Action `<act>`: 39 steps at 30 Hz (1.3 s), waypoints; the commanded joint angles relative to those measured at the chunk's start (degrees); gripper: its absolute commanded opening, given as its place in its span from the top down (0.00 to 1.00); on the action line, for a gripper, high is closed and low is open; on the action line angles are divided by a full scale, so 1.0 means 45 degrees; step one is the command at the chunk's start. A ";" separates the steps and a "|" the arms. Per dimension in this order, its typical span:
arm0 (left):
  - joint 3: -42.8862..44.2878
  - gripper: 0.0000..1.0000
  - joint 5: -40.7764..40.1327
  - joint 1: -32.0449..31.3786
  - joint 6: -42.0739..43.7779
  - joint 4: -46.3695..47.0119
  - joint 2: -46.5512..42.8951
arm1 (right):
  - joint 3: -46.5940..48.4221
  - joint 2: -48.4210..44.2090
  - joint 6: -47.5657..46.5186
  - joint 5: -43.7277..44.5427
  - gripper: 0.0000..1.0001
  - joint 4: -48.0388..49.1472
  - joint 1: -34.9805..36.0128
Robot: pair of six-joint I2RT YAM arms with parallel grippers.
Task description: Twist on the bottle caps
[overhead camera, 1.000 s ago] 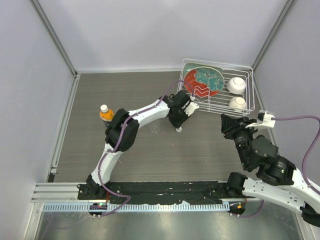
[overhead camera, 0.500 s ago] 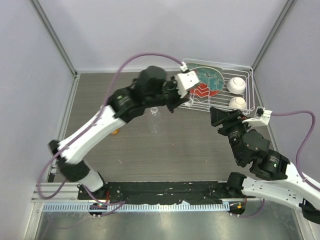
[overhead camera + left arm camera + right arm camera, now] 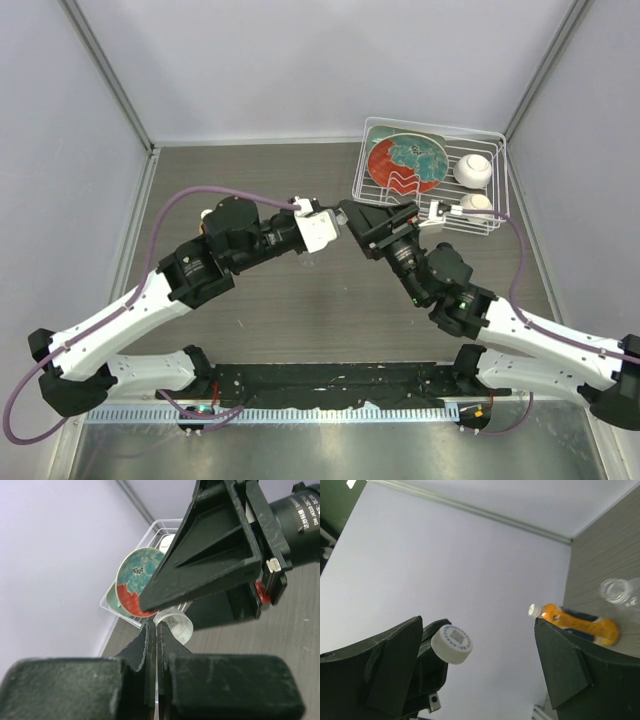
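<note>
My left gripper (image 3: 157,625) is shut, its tips pinching the rim of a white bottle cap (image 3: 176,624). In the right wrist view that cap (image 3: 451,644) hangs between the spread fingers of my open right gripper (image 3: 479,630), close to its left finger (image 3: 385,665) and touching neither. The two grippers meet tip to tip over the table's middle, left gripper (image 3: 338,222) and right gripper (image 3: 352,215). Beyond them stand the orange bottle (image 3: 585,625), a cream cap (image 3: 535,610) on its neck, and the clear bottle (image 3: 615,590) with an open mouth. My arms partly hide both bottles from above.
A white wire rack (image 3: 500,190) at the back right holds a red-and-teal plate (image 3: 405,160) and two white bowls (image 3: 472,170). The plate (image 3: 132,577) shows behind my left fingers. Grey walls close off the left, right and back.
My right gripper has swung left from the right side to the table's middle and opened wide. My left arm has drawn back from the rack to meet it, still shut.
</note>
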 commanded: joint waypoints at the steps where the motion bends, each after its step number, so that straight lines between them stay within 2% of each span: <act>1: -0.0305 1.00 -0.0729 -0.0030 0.1056 0.2333 -0.0402 | -0.0079 0.0912 0.2622 -0.2328 0.01 0.3870 -0.0181; 7: -0.1360 1.00 -0.1002 -0.0030 0.1936 0.3584 -0.0617 | -0.0158 0.1558 0.3639 -0.3249 0.03 0.4969 -0.0493; 14: -0.1985 1.00 -0.0534 -0.0030 0.2053 0.3973 -0.0910 | -0.0490 0.1636 0.4303 -0.3835 0.23 0.5673 -0.1039; 17: -0.2161 1.00 -0.0320 -0.0050 0.2365 0.4053 -0.1047 | -0.0588 0.1637 0.4460 -0.4109 0.28 0.5869 -0.1157; 24: -0.2239 1.00 0.1006 -0.0030 0.2308 0.3760 -0.1496 | -0.0959 0.1403 0.4714 -0.4539 0.28 0.5791 -0.1548; 39: -0.3236 1.00 0.0833 -0.0030 0.2874 0.4834 -0.1652 | -0.0354 0.1949 0.4460 -0.5925 0.48 0.6377 -0.1568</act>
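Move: Still shut in the left fingertips, the cap lies about 1 cm ahead, 4 cm left and 3 cm above the open right hand. From the left hand, the right gripper's pad midpoint is level fore and aft, about 5 cm to the right and 3 cm lower. The clear bottle stands some 12 cm ahead, 3 cm left and 29 cm below the left hand; the orange bottle is about 14 cm ahead, 25 cm left and 29 cm below. Sliding left and rising, each by about 3.5 cm, the right hand brings its spread fingers to either side of the cap, rolling and swinging counter-clockwise some 30 degrees in all. Its fingers then draw in from wide open to roughly half. The left hand keeps its pinch on the cap, turns it about 15 degrees, and shifts some 1.5 cm forward, then about 2.5 cm back. ##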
